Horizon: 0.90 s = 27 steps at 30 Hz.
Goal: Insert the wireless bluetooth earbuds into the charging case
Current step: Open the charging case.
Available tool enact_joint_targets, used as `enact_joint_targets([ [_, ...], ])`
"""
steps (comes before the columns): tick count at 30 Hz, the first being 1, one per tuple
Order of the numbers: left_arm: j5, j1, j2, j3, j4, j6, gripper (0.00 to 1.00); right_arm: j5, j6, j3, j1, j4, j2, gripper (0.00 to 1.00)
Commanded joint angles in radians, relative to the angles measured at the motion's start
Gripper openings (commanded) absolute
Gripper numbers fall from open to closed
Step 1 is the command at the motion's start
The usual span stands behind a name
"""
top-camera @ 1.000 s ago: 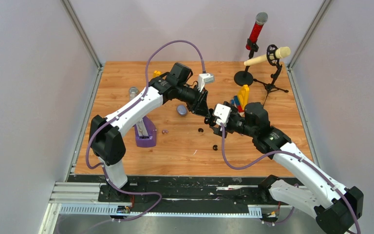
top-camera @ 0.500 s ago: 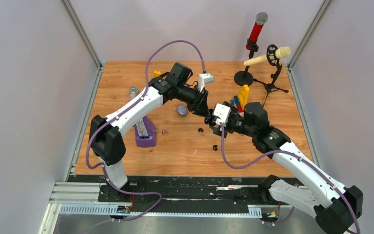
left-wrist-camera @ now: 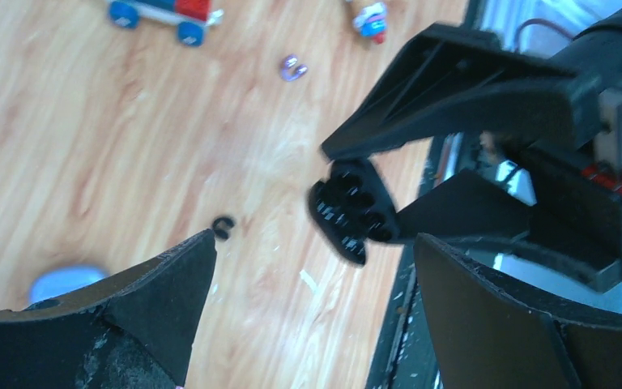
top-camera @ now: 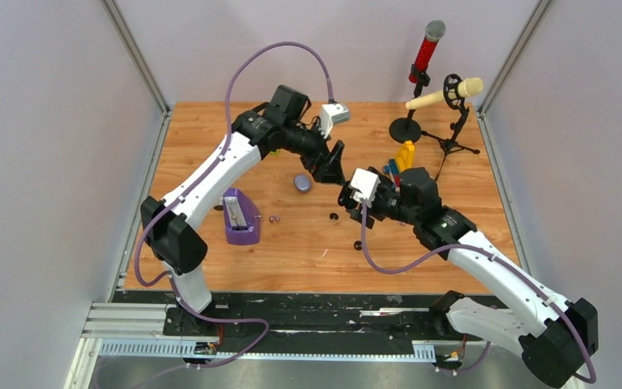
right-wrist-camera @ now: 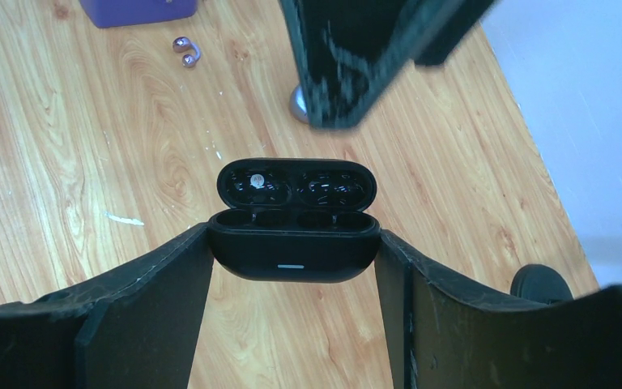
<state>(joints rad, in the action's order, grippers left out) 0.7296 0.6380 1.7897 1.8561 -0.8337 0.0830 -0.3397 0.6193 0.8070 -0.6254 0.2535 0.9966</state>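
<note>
My right gripper (right-wrist-camera: 296, 243) is shut on the black charging case (right-wrist-camera: 294, 243), one finger on each end. Its lid (right-wrist-camera: 296, 185) stands open and the wells look dark. In the top view the right gripper (top-camera: 348, 199) holds the case above the table's middle. My left gripper (top-camera: 334, 164) hangs open just beyond it, nothing between its fingers. From the left wrist the case (left-wrist-camera: 352, 209) shows ahead of the open left gripper (left-wrist-camera: 314, 267). A black earbud (top-camera: 334, 216) and another (top-camera: 357, 245) lie on the wood, one black earbud (left-wrist-camera: 223, 228) near my left finger. Purple earbuds (top-camera: 274, 218) (right-wrist-camera: 185, 50) lie further left.
A grey-purple closed case (top-camera: 302, 182) lies under the left arm. A purple box (top-camera: 240, 217) stands at the left, a metal can (top-camera: 222, 151) behind it. Toy blocks (top-camera: 403, 158) and two microphone stands (top-camera: 409, 126) fill the back right. A toy car (left-wrist-camera: 162, 10) and small bottle (left-wrist-camera: 370, 16) show in the left wrist view.
The left gripper has opened wide and drawn back and up, away from the case. The right gripper has shifted slightly left, still holding the case.
</note>
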Motion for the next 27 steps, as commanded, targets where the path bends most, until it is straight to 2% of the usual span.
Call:
enact_joint_targets([
  [1, -0.092, -0.108, -0.102, 0.008, -0.091, 0.124, 1.00, 0.021, -0.055, 0.080, -0.001, -0.009, 0.035, 0.58],
  [5, -0.130, -0.189, -0.229, -0.100, -0.135, 0.212, 1.00, 0.001, -0.076, 0.141, 0.000, 0.040, 0.106, 0.57],
  [13, -0.175, -0.207, -0.386, -0.246, -0.199, 0.266, 1.00, 0.027, -0.071, 0.177, -0.001, 0.070, 0.138, 0.57],
  [18, -0.194, -0.209, -0.424, -0.293, -0.182, 0.256, 1.00, 0.021, -0.058, 0.150, 0.000, 0.068, 0.082, 0.57],
  [27, -0.194, -0.220, -0.404, -0.281, -0.186, 0.239, 1.00, -0.015, -0.056, 0.125, 0.000, 0.061, 0.036, 0.58],
])
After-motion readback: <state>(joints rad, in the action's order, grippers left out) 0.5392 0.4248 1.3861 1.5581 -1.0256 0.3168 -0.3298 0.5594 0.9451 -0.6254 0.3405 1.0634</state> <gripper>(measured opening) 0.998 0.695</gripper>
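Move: The charging case, already open in the right fingers, lies about 3 cm back, 2 cm right and 5 cm below the left hand. From the left hand, the farther black earbud is some 26 cm below, 1 cm back and level sideways; the nearer one is 9 cm back and 7 cm right. The blue oval thing lies 8 cm ahead, 9 cm left. The case sits at the right hand point. Left hand, still wide open, sweeps some 15 cm left away from the charging case; right hand keeps holding it. ##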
